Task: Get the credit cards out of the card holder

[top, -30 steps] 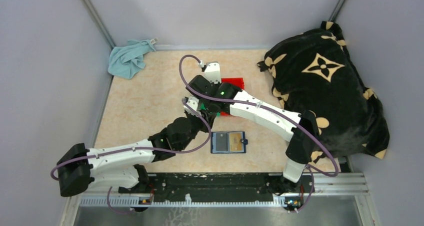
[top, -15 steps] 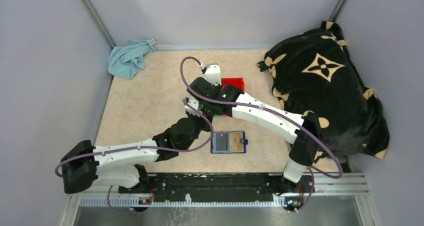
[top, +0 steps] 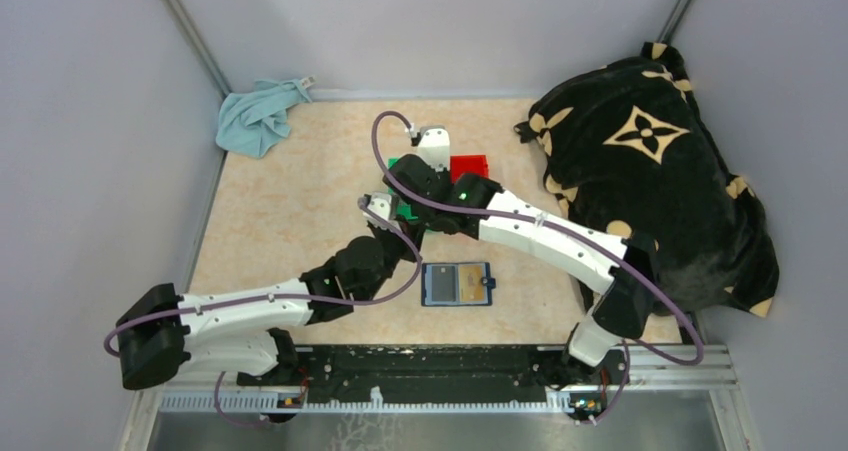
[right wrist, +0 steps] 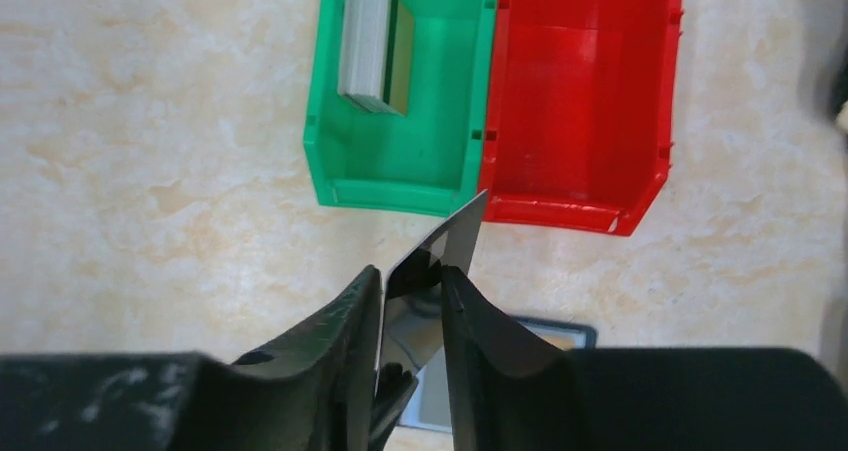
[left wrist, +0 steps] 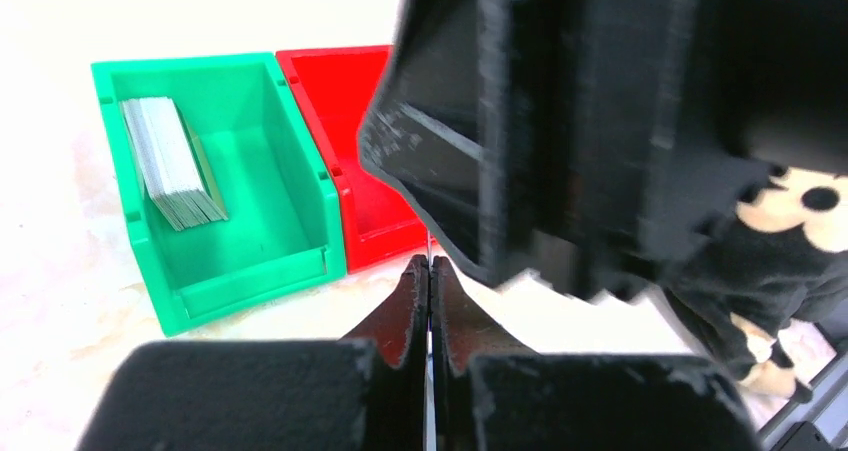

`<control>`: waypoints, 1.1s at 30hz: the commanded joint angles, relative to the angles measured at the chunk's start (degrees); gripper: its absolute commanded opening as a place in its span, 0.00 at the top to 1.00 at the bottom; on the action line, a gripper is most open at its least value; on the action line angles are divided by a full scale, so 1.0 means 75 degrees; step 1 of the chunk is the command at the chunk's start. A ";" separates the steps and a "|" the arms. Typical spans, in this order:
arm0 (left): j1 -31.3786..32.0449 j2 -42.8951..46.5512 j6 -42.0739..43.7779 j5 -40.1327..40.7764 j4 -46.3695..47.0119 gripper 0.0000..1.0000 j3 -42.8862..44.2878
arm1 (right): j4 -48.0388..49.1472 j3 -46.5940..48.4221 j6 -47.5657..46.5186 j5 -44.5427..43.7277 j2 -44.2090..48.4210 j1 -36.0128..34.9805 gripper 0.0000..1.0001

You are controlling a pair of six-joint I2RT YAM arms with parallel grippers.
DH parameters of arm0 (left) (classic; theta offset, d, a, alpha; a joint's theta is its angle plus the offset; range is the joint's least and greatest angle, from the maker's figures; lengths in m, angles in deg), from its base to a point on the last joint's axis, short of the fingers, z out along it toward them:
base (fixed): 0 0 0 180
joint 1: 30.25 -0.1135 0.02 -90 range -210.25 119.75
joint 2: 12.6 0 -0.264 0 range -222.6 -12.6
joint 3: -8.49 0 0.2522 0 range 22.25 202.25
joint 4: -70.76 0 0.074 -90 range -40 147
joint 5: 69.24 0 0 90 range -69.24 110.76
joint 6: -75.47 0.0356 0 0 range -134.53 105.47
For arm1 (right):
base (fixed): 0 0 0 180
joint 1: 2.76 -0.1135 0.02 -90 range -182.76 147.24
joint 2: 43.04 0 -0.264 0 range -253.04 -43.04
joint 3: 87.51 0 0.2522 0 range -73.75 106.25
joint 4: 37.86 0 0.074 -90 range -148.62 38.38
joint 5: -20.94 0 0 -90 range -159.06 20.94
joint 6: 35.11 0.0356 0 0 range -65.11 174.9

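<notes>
The navy card holder (top: 457, 283) lies open on the table with a grey and a tan-gold card in its pockets; its edge shows in the right wrist view (right wrist: 575, 333). My left gripper (top: 395, 221) (left wrist: 430, 271) is shut on a thin silver credit card (left wrist: 430, 246), seen edge-on. My right gripper (top: 412, 203) (right wrist: 412, 276) meets it from above. Its jaws stand apart around the same card (right wrist: 455, 236), which leans against its left finger (right wrist: 350, 311). Both hover just in front of the bins.
A green bin (right wrist: 318, 121) (left wrist: 240, 286) holds a stack of several grey cards (right wrist: 365, 61) (left wrist: 170, 161). A red bin (right wrist: 580, 91) (left wrist: 370, 211) stands beside it. A black flowered blanket (top: 650, 171) fills the right side. A blue cloth (top: 258, 116) lies far left.
The right arm has swung its elbow slightly out to the right and opened its gripper around the card that the left gripper holds. The left gripper has closed.
</notes>
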 commanded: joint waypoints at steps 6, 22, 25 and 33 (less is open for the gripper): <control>-0.0052 0.0820 -0.0270 0.0011 -0.0570 1.00 0.0132 | 0.1142 -0.0611 0.0034 0.1110 0.1520 0.0314 0.44; -0.1164 -0.0255 -0.1201 0.0301 -0.4611 1.00 0.2875 | 0.1888 -0.2758 0.0122 0.1057 0.3277 0.1611 0.45; -0.1304 -0.0437 -0.1126 0.0084 -0.4374 1.00 0.2904 | 0.1924 -0.2883 0.0111 0.1196 0.3393 0.1787 0.45; -0.2071 -0.1889 -0.1371 -0.0758 -0.4978 1.00 0.3945 | 0.1802 -0.3133 -0.0041 0.1227 0.3718 0.2086 0.46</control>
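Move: The green box that the left hand's card is bound for lies about 16 cm ahead of that hand, 2 cm to its left and 18 cm below. Its card stack stands 2 cm farther out and 2 cm left of the box's middle, and the red box adjoins it, 12 cm to the right of it. The open card holder is some 10 cm back from the right hand, 6 cm to its right and 22 cm below; the red box is 12 cm ahead and 7 cm right. Rising first, both hands part: the right fingers open further to about half and let go of the black card, and the right hand arcs up and then about 10 cm right, rolling some 15 degrees. The left fingers keep their pinch and lift the card about 4 cm, then carry it roughly 8 cm forward and slightly left towards the green box, sinking again while tipping down and turning counter-clockwise. ##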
